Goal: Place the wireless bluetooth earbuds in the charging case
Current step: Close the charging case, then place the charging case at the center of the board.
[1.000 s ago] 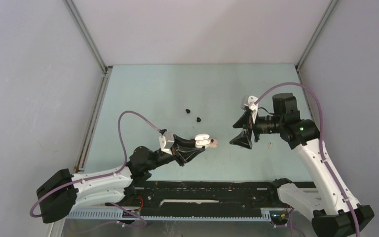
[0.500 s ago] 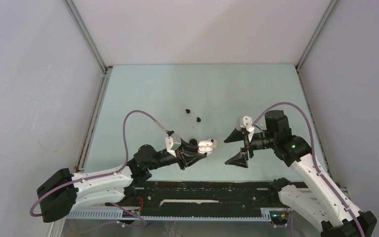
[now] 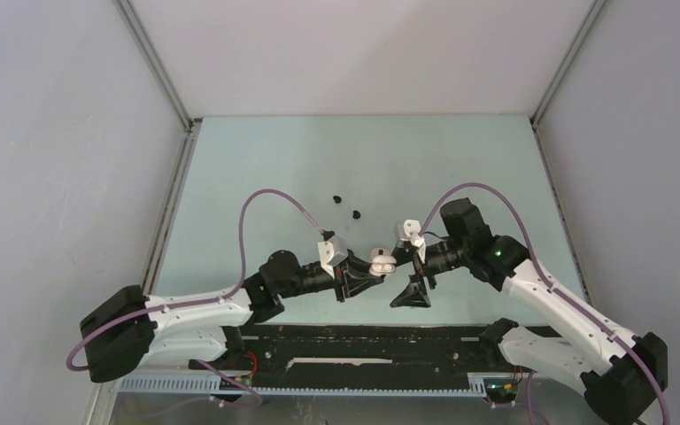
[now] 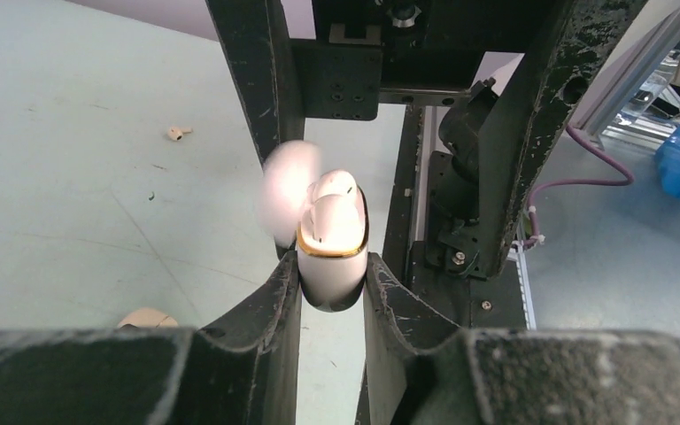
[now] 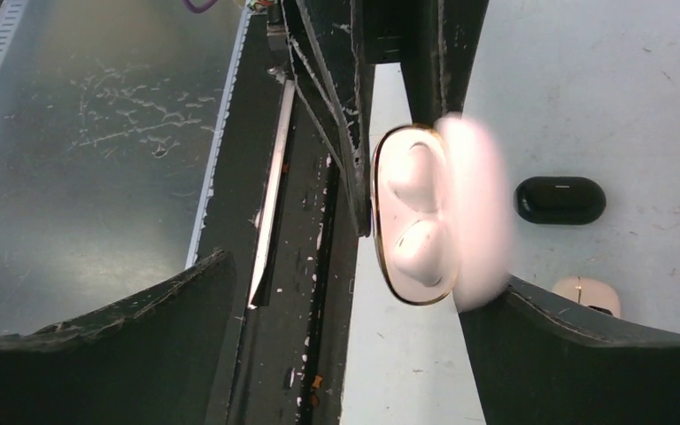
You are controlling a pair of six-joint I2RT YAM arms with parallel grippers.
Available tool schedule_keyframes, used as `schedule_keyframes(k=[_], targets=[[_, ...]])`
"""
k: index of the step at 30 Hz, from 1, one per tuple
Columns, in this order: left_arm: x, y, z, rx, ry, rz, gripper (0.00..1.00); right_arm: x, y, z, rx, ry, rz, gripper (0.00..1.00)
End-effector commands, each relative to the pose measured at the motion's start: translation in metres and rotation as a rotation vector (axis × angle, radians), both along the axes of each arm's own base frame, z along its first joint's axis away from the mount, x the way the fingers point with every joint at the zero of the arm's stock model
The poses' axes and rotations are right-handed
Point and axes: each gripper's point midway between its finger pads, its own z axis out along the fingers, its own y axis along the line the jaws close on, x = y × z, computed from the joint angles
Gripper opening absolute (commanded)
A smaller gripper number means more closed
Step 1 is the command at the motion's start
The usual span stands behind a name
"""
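Observation:
My left gripper point(image 4: 332, 276) is shut on the lower body of a white charging case point(image 4: 329, 257) with a gold rim, holding it above the table point(image 3: 379, 262). Two pale white earbuds point(image 5: 412, 212) sit in its wells. Its open lid point(image 5: 480, 212) shows blurred. My right gripper point(image 5: 363, 270) stands open around the case, and its right finger point(image 5: 584, 345) meets the lid's edge. Two black earbuds point(image 3: 337, 198) point(image 3: 356, 213) lie farther back on the table. One pale earbud point(image 4: 175, 134) lies loose on the table.
A shut black case point(image 5: 560, 199) and a cream case point(image 5: 589, 295) lie on the pale green table point(image 3: 266, 168) beyond the held case. The black rail point(image 3: 363, 341) with the arm bases runs along the near edge. Grey walls enclose the sides and back.
The left arm has carried the case to the right. The right arm has swung left and nearer, opened its jaws wider, and now straddles the case.

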Motion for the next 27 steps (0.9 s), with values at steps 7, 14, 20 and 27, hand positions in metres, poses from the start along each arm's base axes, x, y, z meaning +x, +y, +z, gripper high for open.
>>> schedule_keyframes(k=[7, 14, 20, 27], targets=[[0.001, -0.011, 0.015, -0.055, -0.023, -0.019, 0.0, 0.006, 0.0, 0.031, 0.063, -0.15, -0.005, 0.91], [0.009, -0.012, 0.008, -0.046, 0.009, 0.019, 0.0, 0.033, -0.007, 0.029, 0.027, -0.178, -0.139, 0.89], [0.042, 0.002, -0.008, -0.033, 0.119, 0.216, 0.0, 0.077, -0.022, 0.027, 0.001, -0.181, -0.344, 0.89], [0.105, 0.056, -0.046, 0.013, 0.344, 0.617, 0.01, 0.121, -0.051, 0.025, -0.026, -0.197, -0.611, 0.9]])
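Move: The left fingers hold the charging case just beyond their tips, about 1 cm to the right, its lid standing open on the forward side. From the open right hand, the charging case lies some 4 cm ahead, 3 cm left and 1 cm up. On the table about 13 cm below the left hand, the pink case is roughly 10 cm ahead and 1 cm right; the black case lies 9 cm ahead and 10 cm left. Right hand leaves lid, about 9 cm forward and rightward; left sinks, then carries the case 7 cm forward. ##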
